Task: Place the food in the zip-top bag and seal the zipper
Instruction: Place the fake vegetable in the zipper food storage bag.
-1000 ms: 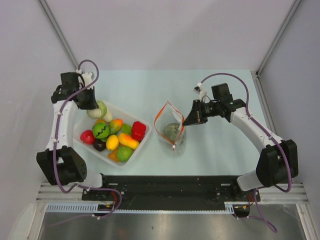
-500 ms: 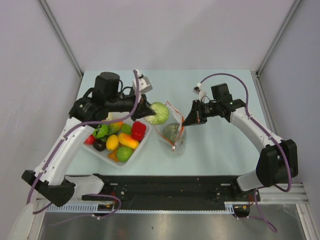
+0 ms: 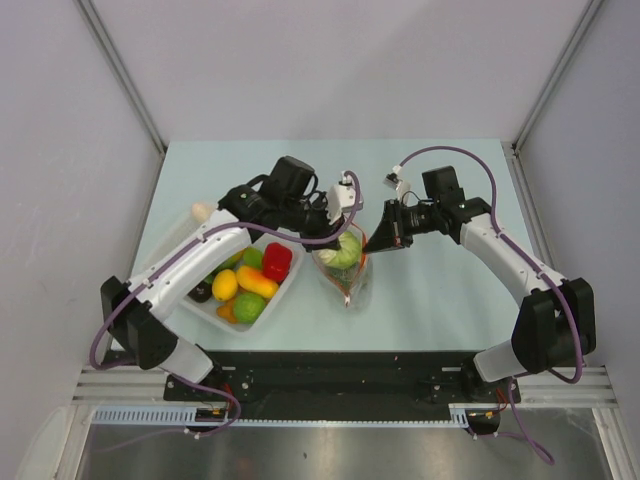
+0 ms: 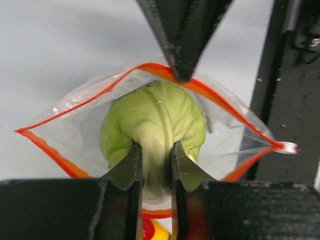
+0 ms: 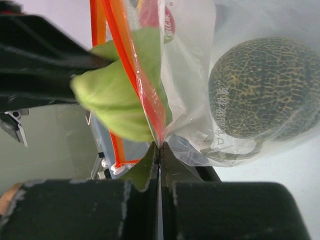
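The pale green cabbage head [image 4: 155, 122] hangs in the open mouth of the zip-top bag [image 4: 75, 125], and my left gripper [image 4: 154, 162] is shut on its stem. The orange-red zipper [image 4: 60, 117] rings it, its white end piece [image 4: 290, 146] at the near side. My right gripper [image 5: 160, 148] is shut on the bag's right rim [image 5: 150, 107]. Inside the bag [image 5: 195, 75] lies the mottled grey-green ball [image 5: 262, 90]. From above, the cabbage [image 3: 347, 252] sits between the left gripper [image 3: 338, 240] and the right gripper [image 3: 373, 240]. A bright green fruit [image 3: 249, 307] lies in the tray.
The clear tray [image 3: 284, 291] to the left of the bag holds a red pepper [image 3: 276, 260], a yellow lemon [image 3: 225, 285] and other toy produce. A small pale object [image 3: 203, 210] lies in the far corner of the tray. The black base rail [image 3: 330, 365] runs along the near edge.
My left arm swung right from the tray, carrying the cabbage over to the bag's mouth. The right gripper stayed in place, pinching the bag's rim.
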{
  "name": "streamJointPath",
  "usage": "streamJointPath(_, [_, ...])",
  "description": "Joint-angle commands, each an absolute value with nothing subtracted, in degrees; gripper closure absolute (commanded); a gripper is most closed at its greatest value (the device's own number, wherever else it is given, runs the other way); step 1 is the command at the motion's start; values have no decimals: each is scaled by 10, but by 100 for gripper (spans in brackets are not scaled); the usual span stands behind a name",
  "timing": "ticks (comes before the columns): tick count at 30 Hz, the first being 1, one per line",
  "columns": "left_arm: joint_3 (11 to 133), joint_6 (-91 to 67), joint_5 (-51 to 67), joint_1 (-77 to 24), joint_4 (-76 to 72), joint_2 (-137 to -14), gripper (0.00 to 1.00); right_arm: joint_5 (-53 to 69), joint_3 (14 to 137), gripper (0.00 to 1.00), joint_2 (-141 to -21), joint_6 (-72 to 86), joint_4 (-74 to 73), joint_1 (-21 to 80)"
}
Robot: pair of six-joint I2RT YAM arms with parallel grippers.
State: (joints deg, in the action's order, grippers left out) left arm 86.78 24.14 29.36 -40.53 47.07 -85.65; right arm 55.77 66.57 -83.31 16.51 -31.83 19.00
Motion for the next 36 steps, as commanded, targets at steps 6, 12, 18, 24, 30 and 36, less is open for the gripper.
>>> streamJointPath(6, [814, 294, 94, -446, 309, -842, 100, 637, 691, 100, -842, 156, -294, 186])
streamJointPath(12, [812, 311, 48, -463, 318, -880, 96, 671, 691, 100, -846, 173, -273, 181])
streamJointPath(18, [837, 284, 1, -464, 350, -920, 63, 696, 686, 100, -848, 192, -255, 171])
streamJointPath(24, [880, 260, -32, -461, 402, -928, 24, 706, 679, 100, -848, 217, -228, 161])
streamJointPath(30, [946, 234, 74, -447, 446, -861, 0, 684, 671, 100, -848, 207, -232, 156])
streamJointPath(36, [963, 207, 212, -361, 485, -783, 0, 671, 665, 100, -853, 199, -243, 155])
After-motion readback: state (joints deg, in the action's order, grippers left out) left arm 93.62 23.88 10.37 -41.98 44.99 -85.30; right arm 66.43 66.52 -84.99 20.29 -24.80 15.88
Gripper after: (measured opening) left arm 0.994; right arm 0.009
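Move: The left hand already pinches the fake vegetable (a pale green cabbage) just inside the zipper bag's mouth, whose middle lies about 5 cm to its right, 1 cm back and 4 cm below. The melon in the bag sits some 6 cm right, 3 cm back and 11 cm below; the red pepper is roughly 12 cm left, 4 cm back and 12 cm below. From the right hand, which pinches the bag's rim, the mouth's middle is about 5 cm left, 1 cm back and 1 cm below. Still pinching the fake vegetable, the left hand carries it forward about 7 cm and down 6 cm into the bag, its fingers tipping steeper, then opens wide, lets go and rises roughly 10 cm, easing slightly back. The right hand keeps its pinch on the rim and lifts it some 2.5 cm, its fingers tipping up about 10 degrees. ##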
